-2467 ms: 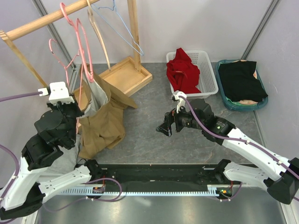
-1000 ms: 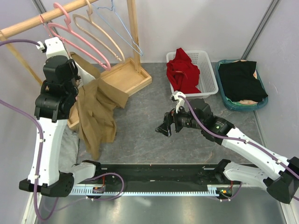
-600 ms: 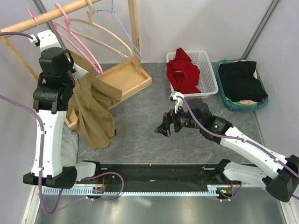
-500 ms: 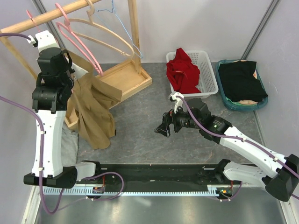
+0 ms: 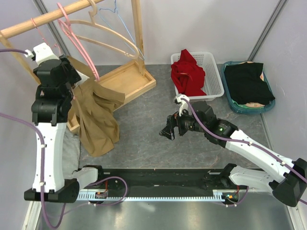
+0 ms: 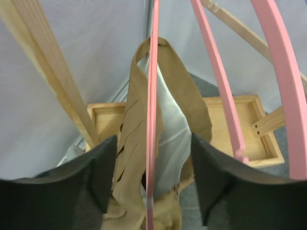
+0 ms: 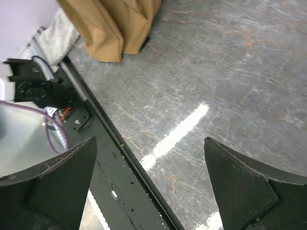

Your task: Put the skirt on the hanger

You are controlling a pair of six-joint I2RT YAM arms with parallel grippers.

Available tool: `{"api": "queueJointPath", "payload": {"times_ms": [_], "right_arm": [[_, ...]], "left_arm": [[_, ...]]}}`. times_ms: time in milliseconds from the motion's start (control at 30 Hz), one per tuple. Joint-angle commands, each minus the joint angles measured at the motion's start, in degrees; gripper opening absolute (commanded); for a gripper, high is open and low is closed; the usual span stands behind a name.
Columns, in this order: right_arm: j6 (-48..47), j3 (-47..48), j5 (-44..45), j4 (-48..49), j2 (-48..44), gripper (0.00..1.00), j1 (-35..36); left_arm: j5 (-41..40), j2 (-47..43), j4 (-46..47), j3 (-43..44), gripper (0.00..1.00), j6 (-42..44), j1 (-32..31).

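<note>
The brown skirt [image 5: 98, 120] with its white lining hangs from a thin pink hanger [image 6: 152, 72], whose hook [image 5: 34, 24] sits over the wooden rod [image 5: 53, 18]. The skirt's hem trails down to the table. My left gripper [image 5: 71, 76] is raised beside the rack. In the left wrist view its fingers [image 6: 103, 172] stand apart on either side of the hanger bar and the skirt [image 6: 180, 120], touching neither; the left gripper [image 6: 153, 143] is open. My right gripper [image 5: 168, 133] hovers open over the middle of the table, nothing between its fingers [image 7: 72, 172].
On the rod also hang a thicker pink hanger [image 5: 79, 45], a wooden hanger [image 5: 112, 40] and a blue wire hanger [image 5: 128, 34]. The rack's wooden base tray [image 5: 127, 76] lies below. A white basket [image 5: 213, 72] holds a red garment [image 5: 188, 72]; a teal bin [image 5: 229, 96] holds black cloth [image 5: 247, 84].
My left arm raised the hanger with the skirt to the rod, then the gripper opened and let go, drawing back slightly. The right arm stayed still.
</note>
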Motion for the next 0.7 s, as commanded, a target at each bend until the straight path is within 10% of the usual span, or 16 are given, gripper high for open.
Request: {"api": "queueJointPath", "payload": {"times_ms": [0,267,667], "right_arm": [[1.4,3.4,8.7,-3.1,-0.6,0.98,0.3],[5.4,8.8,29.6,-9.8,-0.4,0.98,-1.0],[2.6,20.1,21.0,-9.4,14.6,0.98,-21.1]], "left_arm": [[2.9,-4.9,-4.5,5.0,0.78,0.0,0.1],[20.9,-9.8,-15.0,13.0,0.86,2.7,0.1],[70.0,-19.6,-4.3,-6.3,0.84,-0.3,0.1]]}}
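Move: The skirt's hanger already hangs from the rod, its near end between the left hand's half-open fingers; the hanger's middle is about 4 cm ahead, 2 cm right and 3 cm above. From this hand the skirt's middle lies some 2 cm ahead, 8 cm right and 18 cm below, the thick pink hanger 9 cm ahead, 12 cm right and 5 cm up. From the right hand the white basket lies roughly 28 cm ahead, 15 cm right and 17 cm below, the skirt's hanger 16 cm ahead, 42 cm left and 22 cm above. The left hand opens its fingers wider and backs about 12 cm away from the hung hanger, rising at first, then swings some 15 cm to the right with a 50-degree clockwise turn while sinking a little, to end open and clear. The empty right hand, still wide open, goes forward and to the right towards the white basket, turning clockwise about 40 degrees and touching nothing. ##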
